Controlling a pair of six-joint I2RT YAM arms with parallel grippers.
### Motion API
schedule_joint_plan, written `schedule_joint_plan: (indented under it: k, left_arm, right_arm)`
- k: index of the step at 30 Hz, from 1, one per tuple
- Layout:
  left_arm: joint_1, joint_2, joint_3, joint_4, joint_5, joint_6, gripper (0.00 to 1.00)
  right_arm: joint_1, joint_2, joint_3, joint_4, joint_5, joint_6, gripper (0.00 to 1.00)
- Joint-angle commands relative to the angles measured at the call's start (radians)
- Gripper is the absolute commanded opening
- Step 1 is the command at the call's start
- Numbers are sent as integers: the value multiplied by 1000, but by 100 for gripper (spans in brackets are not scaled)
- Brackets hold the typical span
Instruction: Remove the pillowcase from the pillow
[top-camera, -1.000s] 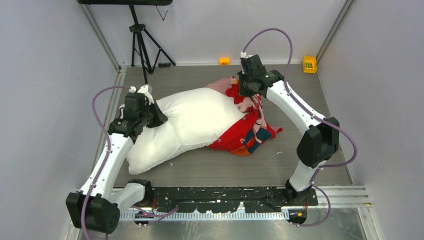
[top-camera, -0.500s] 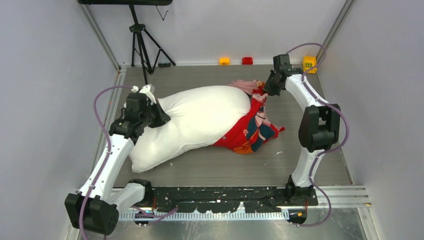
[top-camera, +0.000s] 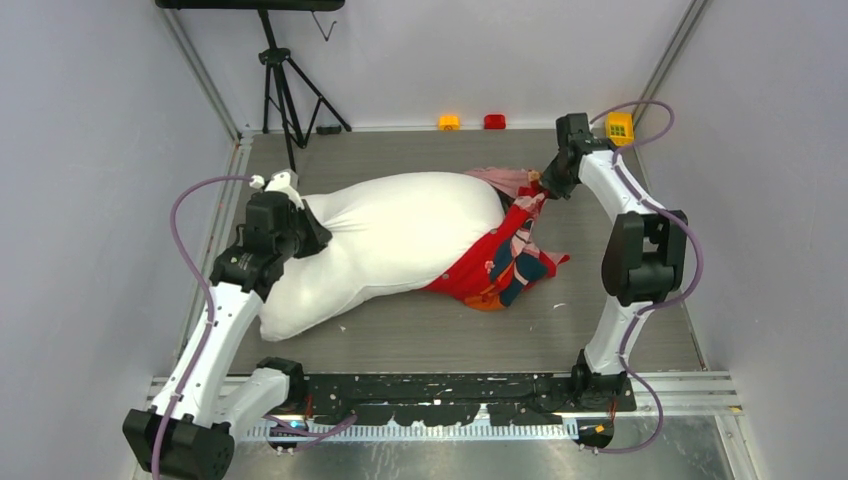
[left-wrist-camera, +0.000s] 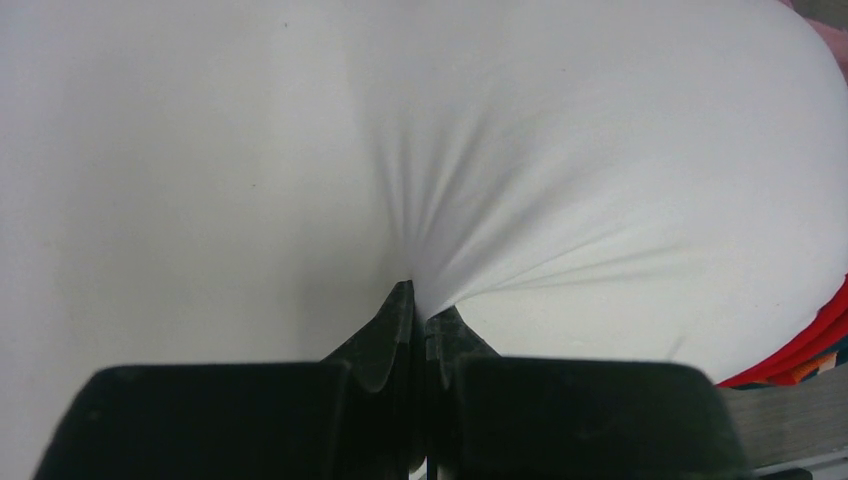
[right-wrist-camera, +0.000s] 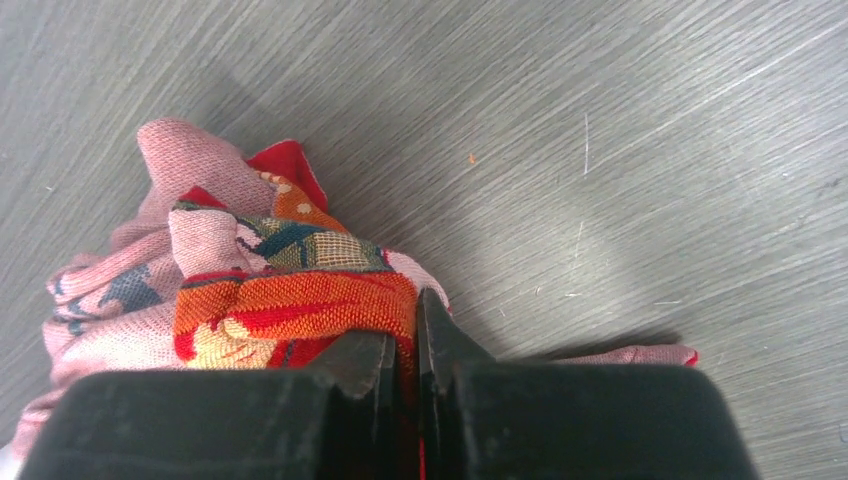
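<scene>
The plump white pillow (top-camera: 390, 240) lies across the middle of the table, most of it bare. The red printed pillowcase (top-camera: 500, 262) is bunched around its right end, pink reverse showing at the far side. My left gripper (top-camera: 305, 232) is shut on a pinch of the pillow's (left-wrist-camera: 500, 180) white fabric at its left end, with creases fanning out from my left gripper (left-wrist-camera: 420, 312). At the back right my right gripper (top-camera: 545, 186) is shut on a fold of the pillowcase (right-wrist-camera: 290, 300), the cloth stretched between it and the pillow. Orange-red weave sits between the jaws of my right gripper (right-wrist-camera: 405, 325).
A black tripod (top-camera: 285, 85) stands at the back left. Small yellow (top-camera: 449, 122) and red (top-camera: 494, 121) blocks lie along the back wall, and a yellow block (top-camera: 619, 126) sits in the back right corner. Grey walls close in on three sides.
My right gripper has carried the pillowcase edge from above the pillow's right end toward the back right corner, pulling the cloth taut. The pillow stayed much as it was. My left arm shifted slightly, still gripping.
</scene>
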Motion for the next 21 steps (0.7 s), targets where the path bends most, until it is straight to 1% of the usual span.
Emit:
schedule_joint_plan:
  k: [1, 2, 3, 4, 5, 6, 7, 8, 9, 10, 11, 13, 16, 17, 18, 21]
  left_arm:
    - [63, -57, 90, -43, -359, 34, 0]
    - [62, -56, 92, -41, -355, 36, 0]
    - [62, -54, 94, -32, -344, 38, 0]
    - [62, -51, 93, -19, -321, 41, 0]
    - [62, -44, 95, -3, -287, 53, 0]
    - [62, -32, 100, 12, -236, 58, 0]
    - [62, -13, 107, 22, -179, 59, 0]
    - [61, 10, 121, 25, -138, 50, 0]
    - [60, 31, 135, 25, -108, 38, 0]
    - [57, 54, 149, 25, -88, 27, 0]
    - [52, 72, 167, 28, -79, 21, 0]
    - [45, 110, 193, 34, -82, 10, 0]
    - [43, 159, 230, 40, -117, -2, 0]
    - [44, 176, 240, 40, -131, -6, 0]
    - [43, 191, 247, 38, -143, -13, 0]
    - [44, 227, 261, 33, -151, -48, 0]
  right_arm:
    - [-156, -101, -3, 112, 368, -47, 0]
    - [-156, -119, -3, 125, 320, -74, 0]
    - [-156, -135, -2, 140, 235, -121, 7]
    - [-156, -155, -1, 149, 88, -172, 26]
    - [-156, -177, -8, 162, -117, -202, 50]
    - [-154, -209, -37, 196, -245, -194, 81]
    - [-148, -252, -78, 258, -351, -180, 88]
    - [-133, -293, -102, 300, -401, -170, 89]
    - [-104, -329, -101, 298, -402, -174, 90]
    - [-67, -356, -87, 257, -374, -197, 90]
    - [16, -381, -66, 209, -332, -229, 90]
    - [137, -436, -56, 118, -252, -281, 90]
    - [286, -584, -134, 86, -141, -308, 90]
    - [320, -631, -161, 78, -98, -308, 90]
    - [343, -671, -184, 66, -86, -313, 90]
    - [372, -773, -233, 5, -103, -327, 90]
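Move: My right hand pinches the pillowcase's far edge. The bulk of the pillowcase lies about 12 cm back and 9 cm left of that hand, some 5 cm lower. The white pillow's middle is roughly 31 cm left and 11 cm back, about level in height, and the red block about 17 cm ahead and 12 cm left, 6 cm lower. From my left hand, gripping the pillow, the pillowcase is about 35 cm right, 4 cm ahead and 16 cm below. I open my right fingers wide and let go of the pillowcase's edge, lifting nearly straight up at first, then swinging left and back to high above the case, roughly 19 cm up in all; the wrist turns counter-clockwise some 40 degrees and tips the fingers up from the table. My left hand keeps its pinch on the pillow and carries it about 4 cm forward and slightly left. ##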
